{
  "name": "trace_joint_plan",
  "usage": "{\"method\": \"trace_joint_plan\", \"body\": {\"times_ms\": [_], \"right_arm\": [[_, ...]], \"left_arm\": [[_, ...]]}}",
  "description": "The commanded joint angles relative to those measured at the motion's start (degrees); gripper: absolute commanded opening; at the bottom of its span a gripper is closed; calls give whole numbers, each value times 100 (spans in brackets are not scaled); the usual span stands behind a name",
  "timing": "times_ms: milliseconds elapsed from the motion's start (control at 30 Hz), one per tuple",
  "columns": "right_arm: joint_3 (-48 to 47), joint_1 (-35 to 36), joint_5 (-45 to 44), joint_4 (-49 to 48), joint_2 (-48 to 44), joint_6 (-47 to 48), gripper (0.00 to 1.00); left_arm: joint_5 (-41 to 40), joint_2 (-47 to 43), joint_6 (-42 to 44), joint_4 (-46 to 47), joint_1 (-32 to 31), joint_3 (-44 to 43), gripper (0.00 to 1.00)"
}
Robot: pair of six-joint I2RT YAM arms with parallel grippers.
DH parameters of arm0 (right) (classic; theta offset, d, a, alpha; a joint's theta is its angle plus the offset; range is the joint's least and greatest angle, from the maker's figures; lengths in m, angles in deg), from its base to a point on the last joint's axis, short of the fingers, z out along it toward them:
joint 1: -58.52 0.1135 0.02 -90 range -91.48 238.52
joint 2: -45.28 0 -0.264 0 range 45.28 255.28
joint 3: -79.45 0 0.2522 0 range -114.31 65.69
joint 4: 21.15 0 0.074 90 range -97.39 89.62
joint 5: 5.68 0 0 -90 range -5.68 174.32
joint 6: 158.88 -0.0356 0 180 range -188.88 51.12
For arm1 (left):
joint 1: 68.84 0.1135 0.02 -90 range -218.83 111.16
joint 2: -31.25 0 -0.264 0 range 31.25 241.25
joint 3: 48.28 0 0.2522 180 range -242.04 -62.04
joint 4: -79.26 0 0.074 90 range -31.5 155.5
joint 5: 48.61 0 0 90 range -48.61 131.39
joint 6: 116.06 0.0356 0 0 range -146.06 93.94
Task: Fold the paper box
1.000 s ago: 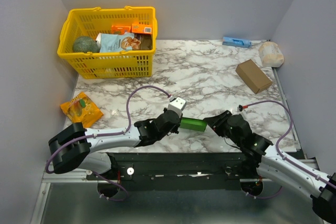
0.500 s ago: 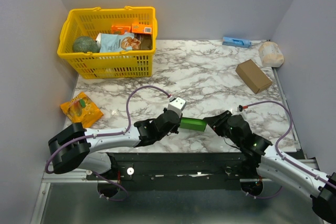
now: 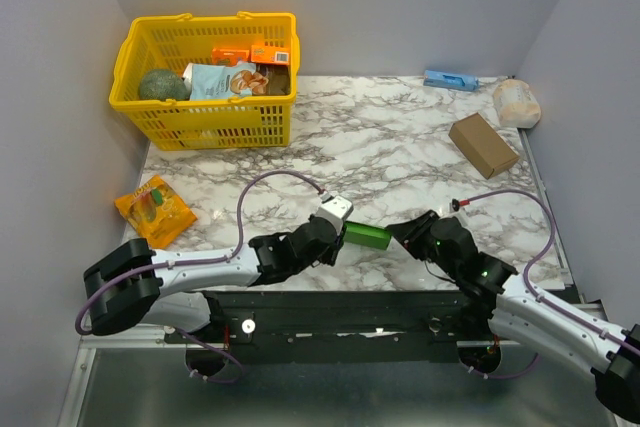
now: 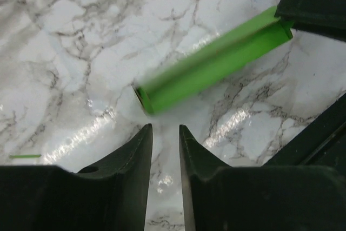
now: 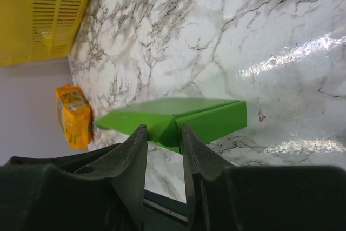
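Observation:
The paper box [image 3: 366, 237], a long bright green box of card, sits near the table's front edge between both arms. My right gripper [image 5: 164, 131] is shut on its near corner, and the card [image 5: 184, 113] sticks out beyond the fingertips. In the top view that gripper [image 3: 398, 232] meets the box's right end. My left gripper [image 4: 165, 129] is open with only bare marble between its fingers, a short way back from the box's left end [image 4: 211, 67]. From above, the left gripper [image 3: 335, 234] lies just left of the box.
A yellow basket [image 3: 220, 122] with groceries stands at the back left. An orange packet [image 3: 153, 209] lies at the left edge. A brown cardboard box [image 3: 483, 144], a white bag [image 3: 516, 102] and a blue item [image 3: 450, 79] lie at the back right.
My left gripper has opened, let go of the box's left end and drawn back a little. My right gripper keeps its hold on the box.

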Motion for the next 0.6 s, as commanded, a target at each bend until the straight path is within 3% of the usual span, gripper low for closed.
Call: {"method": "trace_joint_plan", "body": {"times_ms": [0,333,467,567], "right_arm": [[112,79,-167,991,157,43,14],[77,105,-282,1000,254,43,13],[42,132,-308,1000,315,52,13],[16,158,-334,1009,333,70,13]], "left_arm": [[377,-116,-28,-623,-91,259,40],[764,-880,-54,-395,-56,470,67],[1158,-1494,-449,-395,277,365,72],[1685,-1733,-994,-167,1014,400,74]]}}
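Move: The green paper box, pinched at its right end by the right fingers, has its middle about 7 cm to the left hand's right and 2 cm ahead, roughly 1 cm lower; its near end sits just beyond the left fingertips. The right gripper is some 12 cm to the left hand's right and 1 cm ahead. From the right hand, the box's middle lies about 5 cm left, level fore and aft and 1 cm lower. Backing away from the box's left end, the left hand goes about 3 cm back and 2 cm left while dipping some 3 cm, then rises about 6 cm and comes slightly forward again. Its already parted fingers spread much wider and the wrist rolls some 10 degrees late in the rise. The right hand stays put and keeps its pinch on the box's right end. ##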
